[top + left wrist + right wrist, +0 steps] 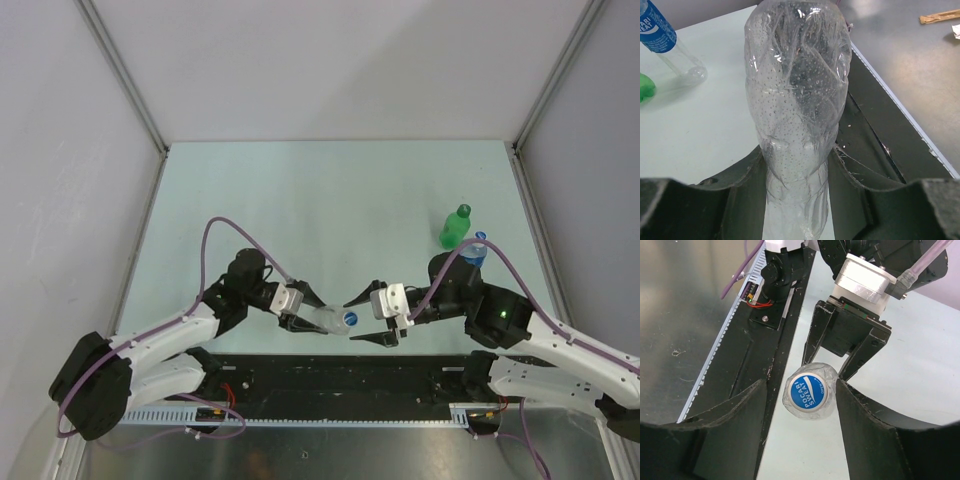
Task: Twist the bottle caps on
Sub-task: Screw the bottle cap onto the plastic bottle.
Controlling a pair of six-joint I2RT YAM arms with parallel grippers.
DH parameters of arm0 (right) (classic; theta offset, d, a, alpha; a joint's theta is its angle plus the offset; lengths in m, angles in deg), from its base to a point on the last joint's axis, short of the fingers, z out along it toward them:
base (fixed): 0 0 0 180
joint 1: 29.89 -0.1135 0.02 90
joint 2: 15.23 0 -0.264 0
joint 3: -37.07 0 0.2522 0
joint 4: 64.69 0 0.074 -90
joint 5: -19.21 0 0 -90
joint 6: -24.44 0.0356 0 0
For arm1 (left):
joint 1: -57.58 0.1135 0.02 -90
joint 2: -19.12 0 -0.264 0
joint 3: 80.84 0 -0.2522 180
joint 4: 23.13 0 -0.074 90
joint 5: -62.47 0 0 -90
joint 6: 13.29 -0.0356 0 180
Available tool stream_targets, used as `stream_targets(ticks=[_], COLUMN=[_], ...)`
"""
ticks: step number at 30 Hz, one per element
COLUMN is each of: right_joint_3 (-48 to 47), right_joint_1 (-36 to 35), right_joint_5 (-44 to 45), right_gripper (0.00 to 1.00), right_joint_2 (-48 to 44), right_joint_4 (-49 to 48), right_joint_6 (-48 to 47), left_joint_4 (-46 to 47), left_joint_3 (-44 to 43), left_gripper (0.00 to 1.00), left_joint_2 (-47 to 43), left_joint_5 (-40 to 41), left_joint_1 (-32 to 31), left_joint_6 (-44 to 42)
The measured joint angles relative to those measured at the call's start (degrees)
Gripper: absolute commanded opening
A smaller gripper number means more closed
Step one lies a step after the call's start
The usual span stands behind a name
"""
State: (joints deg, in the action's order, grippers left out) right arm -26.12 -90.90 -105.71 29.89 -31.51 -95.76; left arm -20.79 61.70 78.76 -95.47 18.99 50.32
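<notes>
My left gripper [796,165] is shut on the clear unlabelled bottle [795,100], holding it on its side above the table's near edge [325,319]. The bottle's neck points at my right gripper and carries a cap [809,394] with a blue printed top [350,319]. My right gripper [801,385] is open, one finger either side of that cap, with a gap on the left side. In the top view it [356,320] faces the left gripper [312,312]. The green bottle [455,227] stands upright at the right with a green cap on it.
The blue-labelled bottle [474,250] stands beside the green one, partly behind my right arm; it also shows far off in the left wrist view [665,40]. A black rail [785,330] with cabling runs along the table's near edge below both grippers.
</notes>
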Motion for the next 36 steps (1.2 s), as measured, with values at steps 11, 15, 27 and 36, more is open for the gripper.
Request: stream_targets(ticks=[11,15,27,36], right_joint_3=[-0.74,-1.05,-2.47,2.01], right_joint_1=[0.00,0.02,-0.11,-0.17], right_joint_5=[-0.66,-0.59,5.68,21.09], right_gripper=[0.36,0.27,0.00,0.00], right_joint_2=[0.61,0.87,2.60,3.63], right_joint_4=[0.42,0.42,-3.80,-23.15], right_joint_6=[-0.07,-0.24,8.04,23.45], left_joint_4=[-0.76,-1.44,-5.18,-3.32], left_joint_3=[-0.59,-0.87,-1.57,-1.49], left_gripper=[0.00,0.00,0.00,0.00], left_joint_2=[0.00,0.07,-8.02,-15.87], left_joint_5=[-0.31,-0.76,6.12,23.63], left_joint_1=[0.00,0.00,0.37,-0.15], left_joint_6=[-1.14,-1.25,1.18,9.70])
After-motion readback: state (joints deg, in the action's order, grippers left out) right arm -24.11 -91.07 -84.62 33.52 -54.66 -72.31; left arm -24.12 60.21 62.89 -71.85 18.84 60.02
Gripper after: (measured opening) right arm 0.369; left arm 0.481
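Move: Around the cap on the clear bottle, the right hand's open fingers already stand, the cap within about 1 cm of their midpoint. The left hand holds that bottle low on its body, leaving the cap about 7 cm to its right and some 12 cm above it, level with it in reach. From the right hand, the green bottle stands about 25 cm ahead, 24 cm right, and the blue-label bottle 21 cm ahead, 28 cm right, both roughly 17 cm lower. Closing by nearly half its opening, the right gripper pinches the bottle cap from both sides and stops on it while both hands stay almost still. Then, cap and bottle still gripped, the hands travel forward and up together, the right about 6 cm forward and 5 cm up with a little left, its wrist swinging clockwise and rolling, the left about 5 cm each way, turning some 25 degrees counter-clockwise. ##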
